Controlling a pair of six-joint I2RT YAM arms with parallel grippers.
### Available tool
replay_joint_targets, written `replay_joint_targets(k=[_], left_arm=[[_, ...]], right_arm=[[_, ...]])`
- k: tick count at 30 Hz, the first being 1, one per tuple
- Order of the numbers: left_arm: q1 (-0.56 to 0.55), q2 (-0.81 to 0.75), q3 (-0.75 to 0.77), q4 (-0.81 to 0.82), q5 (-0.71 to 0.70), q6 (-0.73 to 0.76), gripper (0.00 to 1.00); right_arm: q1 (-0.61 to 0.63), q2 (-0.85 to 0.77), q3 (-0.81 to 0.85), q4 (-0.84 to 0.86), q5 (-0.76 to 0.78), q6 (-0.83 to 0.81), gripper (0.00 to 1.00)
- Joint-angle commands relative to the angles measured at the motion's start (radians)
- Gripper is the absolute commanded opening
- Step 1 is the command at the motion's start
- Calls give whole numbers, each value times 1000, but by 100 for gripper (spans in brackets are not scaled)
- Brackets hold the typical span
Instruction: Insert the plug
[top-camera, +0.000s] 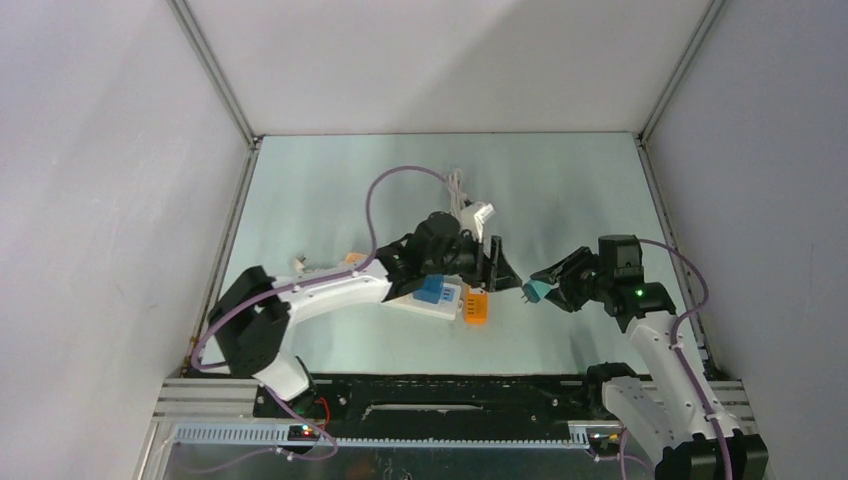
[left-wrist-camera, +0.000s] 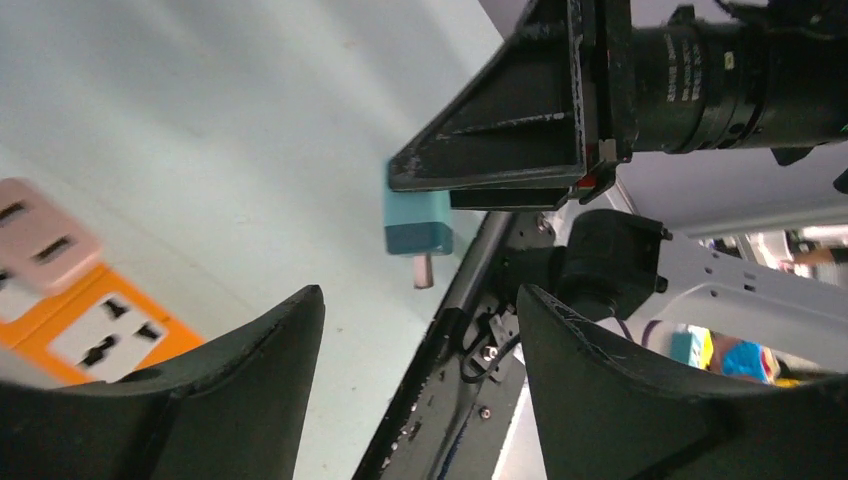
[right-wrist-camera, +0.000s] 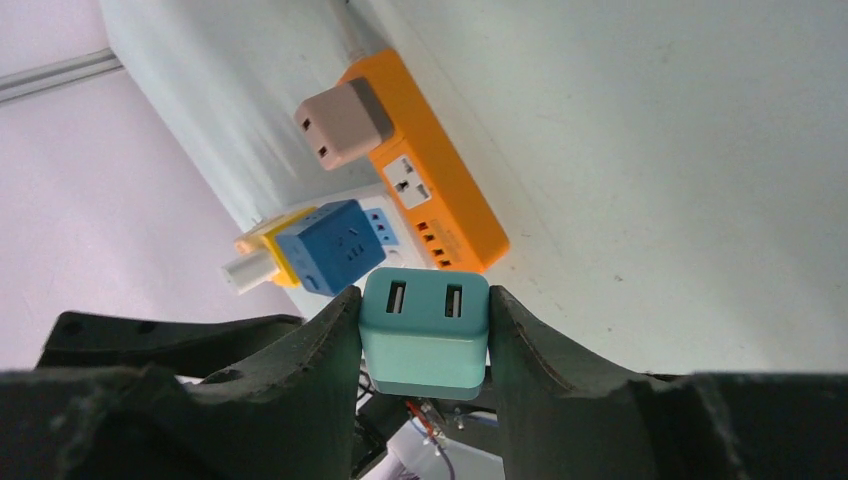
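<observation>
A teal plug (right-wrist-camera: 425, 335) with two USB slots on its face sits clamped between the fingers of my right gripper (right-wrist-camera: 423, 294). In the top view this plug (top-camera: 538, 291) hangs just right of the orange power strip (top-camera: 475, 306), metal prongs pointing left toward it. My left gripper (top-camera: 503, 270) hovers over the strip's back part. Its jaws (left-wrist-camera: 420, 300) stand open with nothing between them. The left wrist view shows the teal plug (left-wrist-camera: 418, 225) ahead, one prong sticking down, and the orange strip (left-wrist-camera: 100, 335) at the left.
A beige adapter (right-wrist-camera: 345, 122) is plugged into the orange strip (right-wrist-camera: 435, 195). Beside it lies a white strip (top-camera: 428, 302) carrying a blue cube adapter (top-camera: 432, 289). A white cable with its plug (top-camera: 478, 213) lies behind. The black front rail (top-camera: 450, 390) runs near the arm bases.
</observation>
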Motion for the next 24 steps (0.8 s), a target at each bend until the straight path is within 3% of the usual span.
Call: replay_joint_targets(k=[1,9,16,19,23,24], left_arm=[[-31,96,119,26,135,-29,73],[-50,219,193,43,137,-56,71],[-51,270,233,97,138,-80,57],[-51,286,250,119,140,-90,37],[-49,291,244,164,142,-110,2],[-49,289,236,178,142,-112,0]], right_arm=[[13,-28,59,31,-29,40,0],[13,-58,62,42,-46,60,0],[14,-58,63,34,-54,57,0],[15,-59,63,37,-57,57,0],[15,-56,62,45,-67,47,0],[15,-56,62,45,-68,40,3]])
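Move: The teal plug, already held in the right fingers, lies about 7 cm to the left hand's right, 2 cm back and 5 cm below it. The orange power strip lies some 3 cm to the left hand's left, level fore and aft, 16 below; the pink plug on it is about 5 cm ahead, 2 left, 13 below. From the right hand, the left fingers are about 7 cm left, 2 ahead, 5 above, and the orange strip about 10 left, 2 ahead, 11 below. Rightward and down, drawing slightly back, the open left hand travels about 6 cm across and 4 down to the teal plug in the right fingers, lifts back a centimetre at the end, and closes to pinch the plug's body by its prong end. The right hand keeps its grip and carries the plug up some 2 cm to meet it. ##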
